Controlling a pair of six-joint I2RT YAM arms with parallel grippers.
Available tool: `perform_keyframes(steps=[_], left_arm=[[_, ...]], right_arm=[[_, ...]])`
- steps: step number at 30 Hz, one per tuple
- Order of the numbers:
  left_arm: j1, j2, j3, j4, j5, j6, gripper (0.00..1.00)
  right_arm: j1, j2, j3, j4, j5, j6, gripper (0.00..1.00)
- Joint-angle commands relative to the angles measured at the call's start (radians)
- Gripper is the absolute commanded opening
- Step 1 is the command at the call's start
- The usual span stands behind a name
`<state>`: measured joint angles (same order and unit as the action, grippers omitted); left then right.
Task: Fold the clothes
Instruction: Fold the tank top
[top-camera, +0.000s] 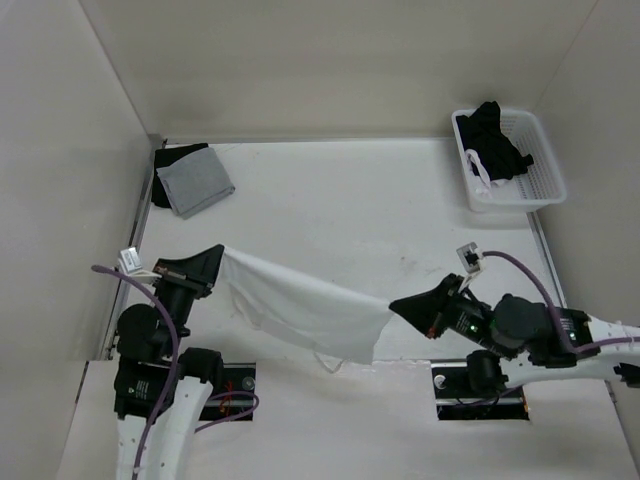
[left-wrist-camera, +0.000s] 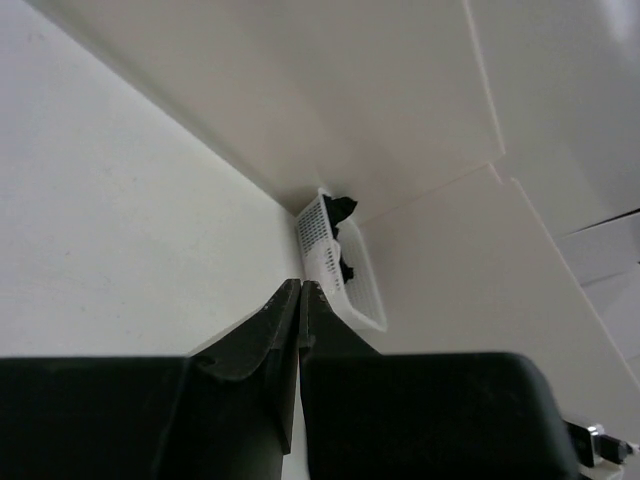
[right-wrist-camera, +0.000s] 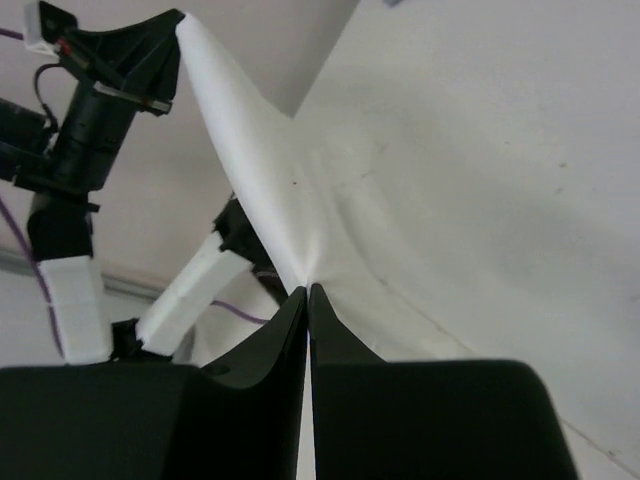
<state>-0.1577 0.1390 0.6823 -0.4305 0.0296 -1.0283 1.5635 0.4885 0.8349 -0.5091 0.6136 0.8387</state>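
The clothes (top-camera: 300, 305), a thin white garment, hang stretched in the air between my two grippers, with the lower edge and a narrow strap sagging toward the table's near edge. My left gripper (top-camera: 218, 256) is shut on the garment's left end. In the left wrist view, the left gripper (left-wrist-camera: 300, 284) shows closed jaws and no cloth beyond the tips. My right gripper (top-camera: 393, 303) is shut on the right end. The right wrist view has the clothes (right-wrist-camera: 260, 160) running taut from my right gripper (right-wrist-camera: 308, 290) up to the left gripper (right-wrist-camera: 172, 28).
A grey square cloth (top-camera: 195, 180) lies on a black garment (top-camera: 163, 160) at the back left. A white basket (top-camera: 545, 165) holding black garments (top-camera: 495, 140) stands at the back right, and the basket (left-wrist-camera: 325, 250) also appears in the left wrist view. Walls enclose the table.
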Motion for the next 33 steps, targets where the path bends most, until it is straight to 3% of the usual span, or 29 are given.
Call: perform_keyframes(steps=[1, 4, 8, 12, 17, 22, 25, 33], left_arm=[[-0.004, 0.010, -0.111, -0.034, -0.036, 0.013, 0.01], [0.002, 0.056, -0.208, 0.008, -0.054, 0.011, 0.01], [0.017, 0.198, -0.315, 0.186, -0.074, 0.011, 0.01], [0.027, 0.451, -0.354, 0.451, -0.108, -0.009, 0.01], [0.008, 0.892, -0.252, 0.777, -0.149, -0.004, 0.01], [0.016, 1.236, -0.109, 0.933, -0.149, 0.007, 0.01], [0.016, 1.275, -0.096, 0.973, -0.126, -0.006, 0.01], [0.039, 1.165, -0.174, 0.980, -0.096, 0.001, 0.02]], right_arm=[[-0.113, 0.027, -0.049, -0.002, 0.011, 0.022, 0.07], [-0.388, 0.097, -0.135, 0.116, -0.235, -0.035, 0.07], [-0.806, 0.276, -0.255, 0.392, -0.627, -0.084, 0.06], [-1.030, 0.517, -0.229, 0.585, -0.794, -0.115, 0.06], [-1.162, 0.856, -0.041, 0.673, -0.908, -0.157, 0.07], [-1.240, 1.137, 0.153, 0.675, -0.936, -0.167, 0.06], [-1.248, 1.187, 0.178, 0.689, -0.939, -0.159, 0.06], [-1.250, 1.170, 0.109, 0.745, -0.904, -0.144, 0.06]])
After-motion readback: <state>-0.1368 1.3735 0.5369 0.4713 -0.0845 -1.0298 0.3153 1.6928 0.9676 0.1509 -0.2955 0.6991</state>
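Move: The hands hold the tank top's edge stretched between them, high in the air. The bare table patch it is taken to has its middle roughly 17 cm ahead of the left hand, 17 cm to its right and 31 cm below. From the right hand that patch is about 27 cm ahead, 15 cm left and 29 cm below. The grey folded cloth lies some 36 cm ahead of the left hand, 17 cm left; the black cloth is 3 cm beyond it and 6 cm farther left, both low. Down and forward in one quick sweep, both shut grippers carry the held edge of the tank top out over the bare table: the right some 33 cm forward and 21 down, the left about 22 forward and 25 down, then up again by 4. Both wrists tip downward, the right also turning clockwise, while the fingers keep their pinch. ##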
